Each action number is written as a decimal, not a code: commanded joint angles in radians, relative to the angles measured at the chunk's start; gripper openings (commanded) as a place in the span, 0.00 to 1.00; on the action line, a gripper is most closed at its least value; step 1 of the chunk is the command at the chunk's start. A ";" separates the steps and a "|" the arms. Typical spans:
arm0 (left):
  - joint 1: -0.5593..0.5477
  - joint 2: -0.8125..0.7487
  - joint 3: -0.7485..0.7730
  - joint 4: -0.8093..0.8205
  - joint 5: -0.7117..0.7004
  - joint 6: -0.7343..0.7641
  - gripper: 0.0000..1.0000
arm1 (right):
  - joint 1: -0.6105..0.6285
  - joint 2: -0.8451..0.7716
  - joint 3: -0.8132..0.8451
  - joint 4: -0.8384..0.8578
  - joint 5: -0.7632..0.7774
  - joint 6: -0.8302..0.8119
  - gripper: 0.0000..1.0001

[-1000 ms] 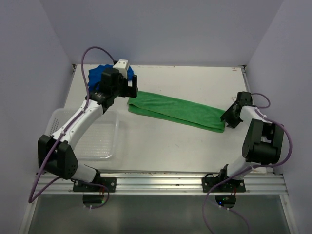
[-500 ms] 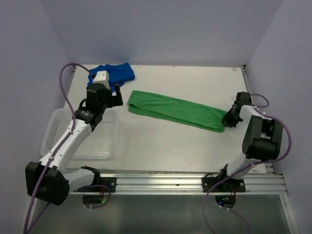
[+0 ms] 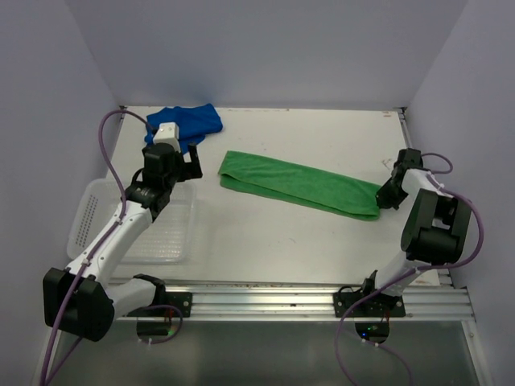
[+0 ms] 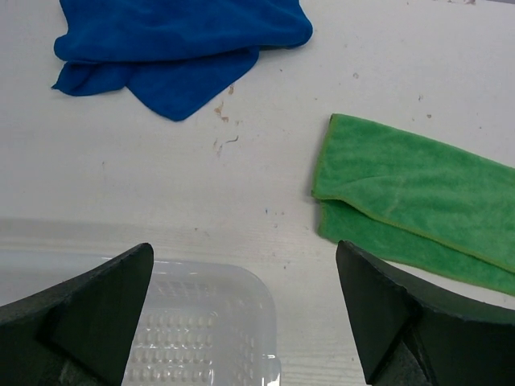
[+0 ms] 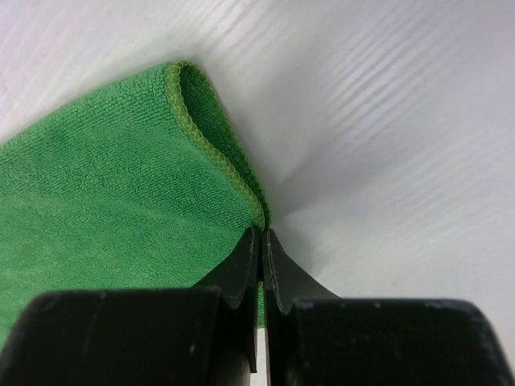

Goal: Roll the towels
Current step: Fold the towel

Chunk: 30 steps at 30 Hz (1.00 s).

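The green towel (image 3: 298, 185) lies folded into a long strip across the table's middle, slanting down to the right. My right gripper (image 3: 385, 195) is shut on its right end, and the right wrist view shows the doubled hem of the green towel (image 5: 105, 201) pinched at the tips of the right gripper (image 5: 261, 235). The blue towel (image 3: 189, 122) lies crumpled at the back left. My left gripper (image 3: 191, 163) hovers open between the blue towel and the basket, holding nothing. In the left wrist view the blue towel (image 4: 177, 40) and the green towel (image 4: 410, 201) lie ahead of the left gripper (image 4: 244, 257).
A white perforated plastic basket (image 3: 84, 211) sits at the table's left edge under the left arm, and its corner (image 4: 241, 297) shows just below the left fingers. Purple walls close in the left, back and right. The arms' base rail runs along the near edge.
The right gripper has closed on the green towel's right end and drawn the towel slightly to the right. The left arm has pulled back from the blue towel toward the basket.
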 commanded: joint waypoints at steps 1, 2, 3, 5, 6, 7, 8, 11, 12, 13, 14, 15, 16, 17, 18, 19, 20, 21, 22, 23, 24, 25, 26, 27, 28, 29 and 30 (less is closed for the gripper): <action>0.002 -0.013 0.015 0.025 -0.037 -0.010 1.00 | -0.012 -0.045 0.065 -0.097 0.115 -0.040 0.00; 0.002 -0.014 0.012 0.025 -0.043 -0.010 1.00 | -0.013 -0.068 0.073 -0.125 0.164 -0.047 0.00; 0.002 -0.017 0.009 0.025 -0.046 -0.010 1.00 | -0.013 -0.085 0.085 -0.134 0.178 -0.050 0.00; 0.002 -0.010 0.009 0.026 -0.037 -0.012 1.00 | -0.012 -0.134 0.105 -0.154 0.225 -0.055 0.00; 0.002 -0.007 0.012 0.025 -0.033 -0.018 1.00 | -0.013 -0.148 0.114 -0.163 0.227 -0.055 0.00; 0.002 -0.001 0.015 0.023 -0.016 -0.019 0.99 | -0.012 -0.161 0.122 -0.171 0.229 -0.055 0.00; 0.002 0.001 0.017 0.022 -0.011 -0.019 1.00 | -0.010 -0.186 0.139 -0.176 0.224 -0.055 0.00; 0.002 0.007 0.023 0.011 -0.002 -0.024 1.00 | 0.013 -0.209 0.183 -0.195 0.201 -0.063 0.00; 0.002 0.009 0.024 0.013 0.001 -0.024 1.00 | 0.025 -0.215 0.197 -0.203 0.201 -0.061 0.00; 0.002 0.006 0.024 0.013 0.010 -0.024 1.00 | 0.054 -0.217 0.209 -0.215 0.203 -0.060 0.00; 0.002 0.004 0.024 0.011 0.015 -0.024 1.00 | 0.072 -0.218 0.222 -0.218 0.204 -0.058 0.00; 0.002 0.002 0.023 0.014 0.018 -0.024 1.00 | 0.091 -0.217 0.245 -0.223 0.209 -0.055 0.00; 0.002 0.001 0.024 0.013 0.017 -0.024 1.00 | 0.132 -0.214 0.255 -0.232 0.227 -0.050 0.00; 0.002 0.002 0.024 0.014 0.017 -0.024 1.00 | 0.152 -0.209 0.277 -0.232 0.236 -0.047 0.00; 0.002 0.004 0.024 0.013 0.017 -0.023 1.00 | 0.168 -0.195 0.286 -0.235 0.246 -0.044 0.00; 0.002 0.004 0.024 0.014 0.015 -0.023 1.00 | 0.184 -0.186 0.294 -0.243 0.249 -0.034 0.00; 0.002 0.004 0.024 0.013 0.018 -0.023 0.99 | 0.185 -0.182 0.297 -0.251 0.244 -0.026 0.00; 0.002 0.004 0.023 0.014 0.021 -0.019 1.00 | 0.185 -0.178 0.289 -0.246 0.241 -0.023 0.00; 0.001 0.002 0.023 0.013 0.021 -0.018 1.00 | 0.182 -0.177 0.279 -0.239 0.274 -0.026 0.00; -0.001 0.002 0.021 0.014 0.023 -0.016 1.00 | 0.180 -0.175 0.253 -0.234 0.296 -0.029 0.00; -0.002 0.002 0.020 0.014 0.021 -0.013 1.00 | 0.172 -0.177 0.236 -0.228 0.298 -0.033 0.00; -0.005 0.001 0.021 0.016 0.023 -0.012 1.00 | 0.139 -0.177 0.217 -0.209 0.290 -0.040 0.00; -0.007 0.002 0.021 0.016 0.024 -0.012 1.00 | 0.114 -0.178 0.181 -0.197 0.246 -0.040 0.00; -0.012 0.004 0.020 0.016 0.029 -0.010 1.00 | 0.093 -0.177 0.161 -0.186 0.230 -0.041 0.00; -0.012 0.007 0.020 0.016 0.036 -0.009 1.00 | 0.061 -0.178 0.145 -0.170 0.229 -0.049 0.00; -0.015 0.010 0.021 0.017 0.041 -0.007 1.00 | 0.051 -0.174 0.125 -0.166 0.244 -0.055 0.00; -0.015 0.012 0.023 0.017 0.047 -0.007 1.00 | 0.042 -0.169 0.119 -0.165 0.244 -0.060 0.00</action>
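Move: The green towel lies flat with its middle about 23 cm to the right hand's left and 4 cm ahead, some 1 cm lower; the right fingers already pinch its right edge. That edge's near corner is around 5 cm back and 1 cm left of the hand, its far corner 4 cm ahead, and the table's right rail about 11 cm to the right. From the raised left hand the towel's middle is roughly 28 cm right, nearly level in reach, 19 cm below. Keeping its shut grip on the upper layer at the towel's right edge, the right hand draws about 3 cm right towards the table rail and slightly back while climbing, then swings forward and some 5 cm left over the table to a peak about 13 cm above its start. From there it turns back towards its own base and to the right and sinks some 4 cm, ending roughly 9 cm up with its left side rolled down about 15 degrees, fingers still shut on the cloth. ##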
